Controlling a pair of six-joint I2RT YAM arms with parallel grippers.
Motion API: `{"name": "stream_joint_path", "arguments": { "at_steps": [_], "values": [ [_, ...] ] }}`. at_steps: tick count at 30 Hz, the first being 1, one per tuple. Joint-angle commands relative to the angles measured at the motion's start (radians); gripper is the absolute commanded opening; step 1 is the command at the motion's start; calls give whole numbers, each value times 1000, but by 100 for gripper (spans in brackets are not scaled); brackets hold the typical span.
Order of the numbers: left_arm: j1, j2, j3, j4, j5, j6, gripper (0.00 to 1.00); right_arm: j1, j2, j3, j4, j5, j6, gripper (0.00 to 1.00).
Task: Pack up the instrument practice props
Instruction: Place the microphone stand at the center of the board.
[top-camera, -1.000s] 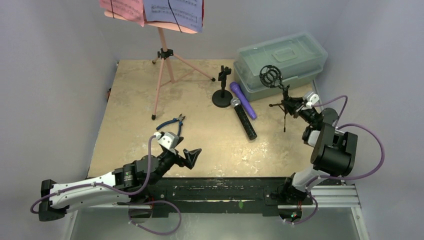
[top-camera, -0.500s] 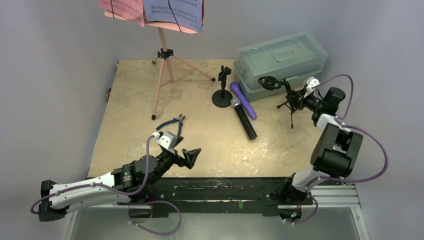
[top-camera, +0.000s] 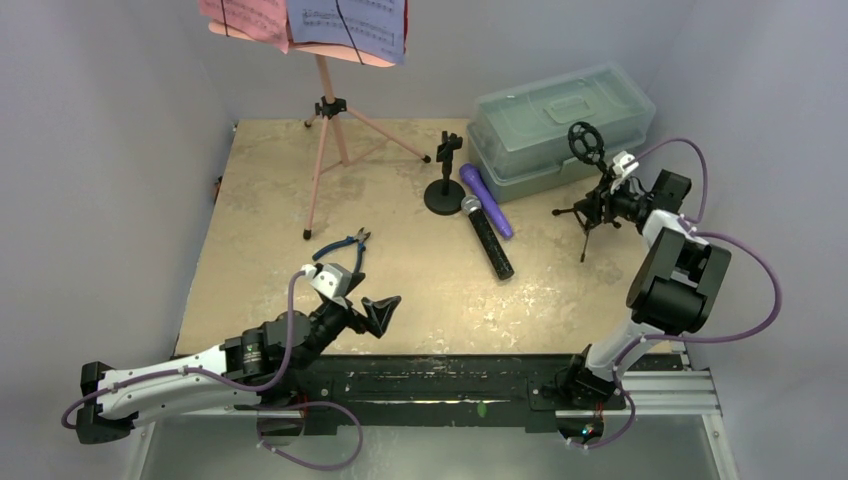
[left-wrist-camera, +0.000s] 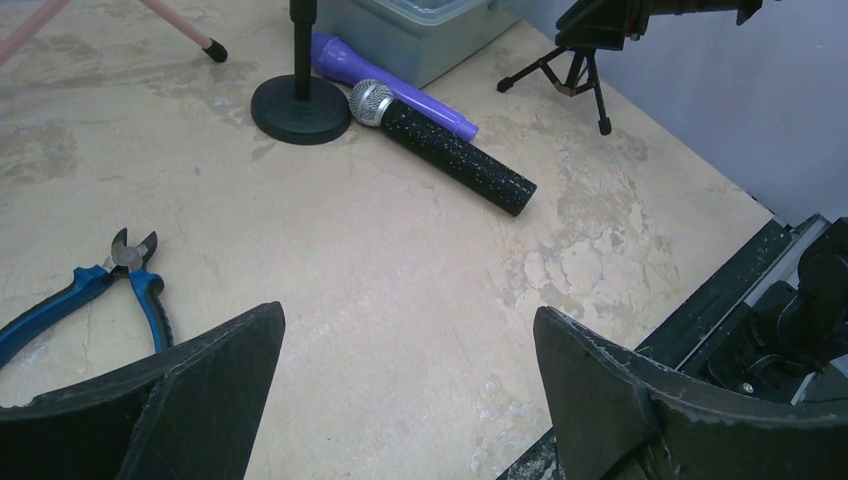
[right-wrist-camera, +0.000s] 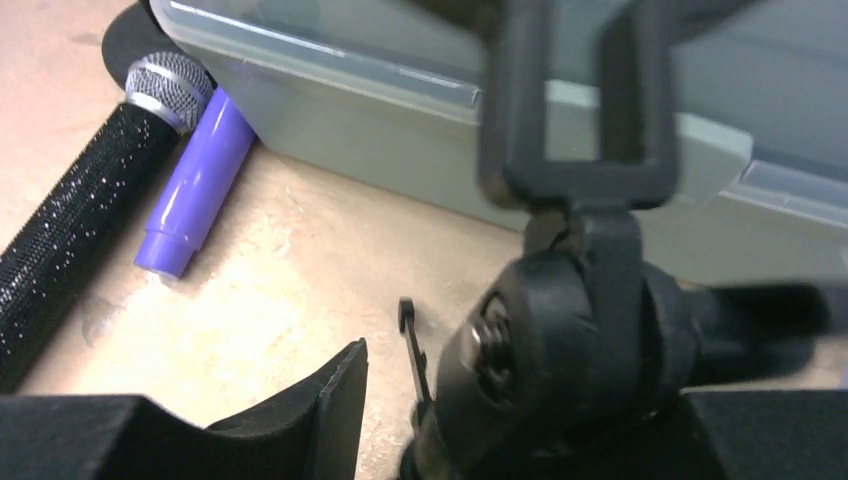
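Note:
The pink music rack (top-camera: 325, 110) stands at the back left with lavender (top-camera: 345, 20) and pink (top-camera: 245, 15) sheets on it. A purple mic (top-camera: 487, 200) and a black silver-headed mic (top-camera: 487, 238) lie side by side mid-table, next to a round-base mic support (top-camera: 443, 195). A black tripod mic support (top-camera: 585, 180) stands upright by the box. My right gripper (top-camera: 607, 198) is around its stem. In the right wrist view a gap shows between the left finger (right-wrist-camera: 340, 400) and the support (right-wrist-camera: 580, 330); the other finger is hidden. My left gripper (left-wrist-camera: 405, 315) hangs open and empty over the near table.
A translucent greenish lidded box (top-camera: 560, 115) sits at the back right, just behind the tripod support. Blue-handled pliers (top-camera: 342, 247) lie ahead of my left gripper. Grey walls close in on both sides, and a black rail (top-camera: 440, 375) runs along the near edge.
My right gripper has lowered the tripod mic support and turned it upright. Its jaws have widened. The left arm is still.

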Motion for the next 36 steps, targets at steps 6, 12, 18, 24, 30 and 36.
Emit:
{"name": "stream_joint_path", "arguments": {
  "at_steps": [6, 12, 18, 24, 30, 36],
  "values": [
    [0, 21, 20, 21, -1, -4, 95, -11, 18, 22, -165, 32, -174, 56],
    [0, 26, 28, 19, 3, -2, 95, -36, -15, 7, -164, 50, -196, 70],
    [0, 19, 29, 21, 9, -1, 95, -68, -58, 6, -285, 67, -297, 89],
    [0, 14, 32, 21, 23, -7, 95, -114, -142, 2, -391, 51, -348, 99],
    [0, 10, 33, 19, 38, -27, 95, -133, -239, -29, -543, 94, -412, 99],
    [0, 48, 62, 19, -27, -40, 96, -134, -388, -79, -745, 163, -466, 99]
  ]
}}
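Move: Between the right hand's fingers stands the microphone stand's post, its middle level with the hand point and only about 1 cm to the left of it. The green box is centred some 22 cm ahead and 8 cm left; the purple microphone lies about 27 cm left and 6 cm ahead, the black microphone 26 cm left and 3 cm back, both roughly 10 cm lower. For the left hand, the stand is some 27 cm ahead, 54 cm right and 9 cm lower. Opening from about half to fully wide, the right hand lets go of the stand's post: it first sinks about 2.5 cm while easing back and to the right, then draws back clear of the stand towards its base, rising some 4 cm on the way. It ends about 10 cm back from where it began, its left side rolled down by 10 degrees or so. ##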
